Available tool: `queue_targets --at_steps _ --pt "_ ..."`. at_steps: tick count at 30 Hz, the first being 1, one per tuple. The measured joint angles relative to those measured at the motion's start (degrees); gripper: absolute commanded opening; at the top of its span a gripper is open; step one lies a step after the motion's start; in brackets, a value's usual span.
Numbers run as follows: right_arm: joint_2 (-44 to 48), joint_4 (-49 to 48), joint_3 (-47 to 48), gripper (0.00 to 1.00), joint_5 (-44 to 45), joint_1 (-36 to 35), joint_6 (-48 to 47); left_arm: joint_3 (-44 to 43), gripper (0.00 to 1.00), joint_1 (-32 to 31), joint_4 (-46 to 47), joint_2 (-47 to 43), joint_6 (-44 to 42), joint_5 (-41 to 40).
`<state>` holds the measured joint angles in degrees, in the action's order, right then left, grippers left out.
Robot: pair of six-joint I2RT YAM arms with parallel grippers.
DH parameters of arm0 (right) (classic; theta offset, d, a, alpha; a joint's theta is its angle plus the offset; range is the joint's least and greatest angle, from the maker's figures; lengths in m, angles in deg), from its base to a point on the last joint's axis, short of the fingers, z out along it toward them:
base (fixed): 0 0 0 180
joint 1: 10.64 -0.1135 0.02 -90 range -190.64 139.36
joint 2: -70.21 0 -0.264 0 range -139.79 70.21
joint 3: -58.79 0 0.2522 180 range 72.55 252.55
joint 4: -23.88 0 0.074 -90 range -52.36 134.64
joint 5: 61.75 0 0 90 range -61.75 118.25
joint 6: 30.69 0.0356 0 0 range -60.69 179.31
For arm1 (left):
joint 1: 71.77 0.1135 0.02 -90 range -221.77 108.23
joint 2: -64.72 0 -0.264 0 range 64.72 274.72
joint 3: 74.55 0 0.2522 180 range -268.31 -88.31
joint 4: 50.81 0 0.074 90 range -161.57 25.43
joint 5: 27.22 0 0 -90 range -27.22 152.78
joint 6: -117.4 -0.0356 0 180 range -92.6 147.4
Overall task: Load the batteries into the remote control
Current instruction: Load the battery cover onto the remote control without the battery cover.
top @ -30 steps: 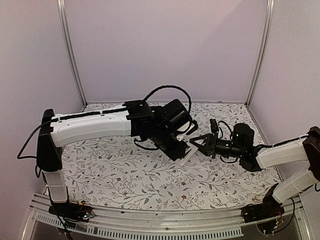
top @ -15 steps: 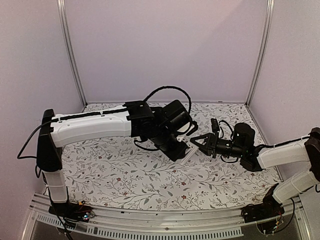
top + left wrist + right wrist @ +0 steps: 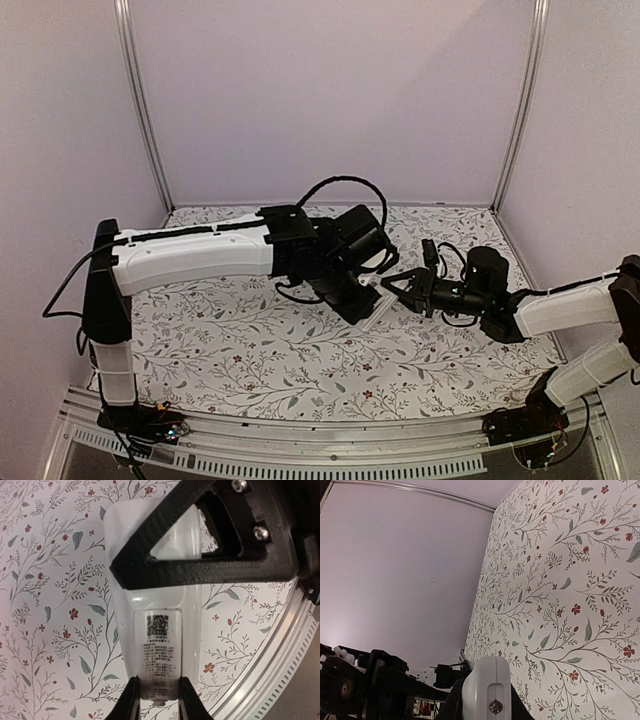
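The white remote control (image 3: 375,308) hangs above the middle of the floral table, held from both ends. My left gripper (image 3: 352,300) is shut on its near end. In the left wrist view the remote control (image 3: 160,630) shows its back with a printed label, pinched at the bottom by my left gripper (image 3: 159,702). My right gripper (image 3: 397,285) is shut on the other end, and one of its black fingers (image 3: 200,570) crosses the remote. The right wrist view has the remote control's rounded end (image 3: 487,687) between the tips of the right gripper (image 3: 486,707). The batteries are out of view.
A floral cloth (image 3: 250,340) covers the table, with lilac walls behind and metal posts (image 3: 140,100) at the back corners. A black cable (image 3: 340,182) loops above the left wrist. A metal rail (image 3: 270,665) runs along the table's edge.
The left arm has shifted a little to the right, while the remote control stays held in the right gripper. Both grips stay as they were.
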<state>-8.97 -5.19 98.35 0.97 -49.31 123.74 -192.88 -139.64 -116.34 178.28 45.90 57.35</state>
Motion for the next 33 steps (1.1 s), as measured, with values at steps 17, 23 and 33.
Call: queue_targets --at_steps 17,23,33 --pt "0.0 0.0 -0.17 0.0 0.48 0.0 0.33 -1.49 0.26 0.07 -1.11 1.27 0.39 0.11" --pt "-0.02 -1.33 -0.52 0.0 0.22 0.17 1.79 -1.46 0.29 0.07 -0.87 1.27 0.59 0.37" --pt "-0.02 -2.08 -1.03 0.0 -0.37 0.46 2.6 -1.44 0.46 0.07 -0.92 1.27 0.39 -0.17"
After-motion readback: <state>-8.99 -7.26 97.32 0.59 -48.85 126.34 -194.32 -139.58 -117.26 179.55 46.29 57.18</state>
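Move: The left hand, fingers tipped down, already has the battery cover's near end between its tips; the cover's middle lies about 2 cm ahead and 2 cm right, roughly 1 cm lower. Beneath it is the remote, its middle some 4 cm ahead and 3 cm right of the left hand, about 2 cm below. From the right hand, which grips the remote from the side, the remote's middle lies about 2 cm back and 2 cm left, at its own height. The left fingers let go of the battery cover's near end: the hand holds its place over the remote, shifting less than half a centimetre, then spreads its fingers from nearly shut to not quite half open, one to each side of that end. The right hand stays in place and keeps its pinch on the remote. ##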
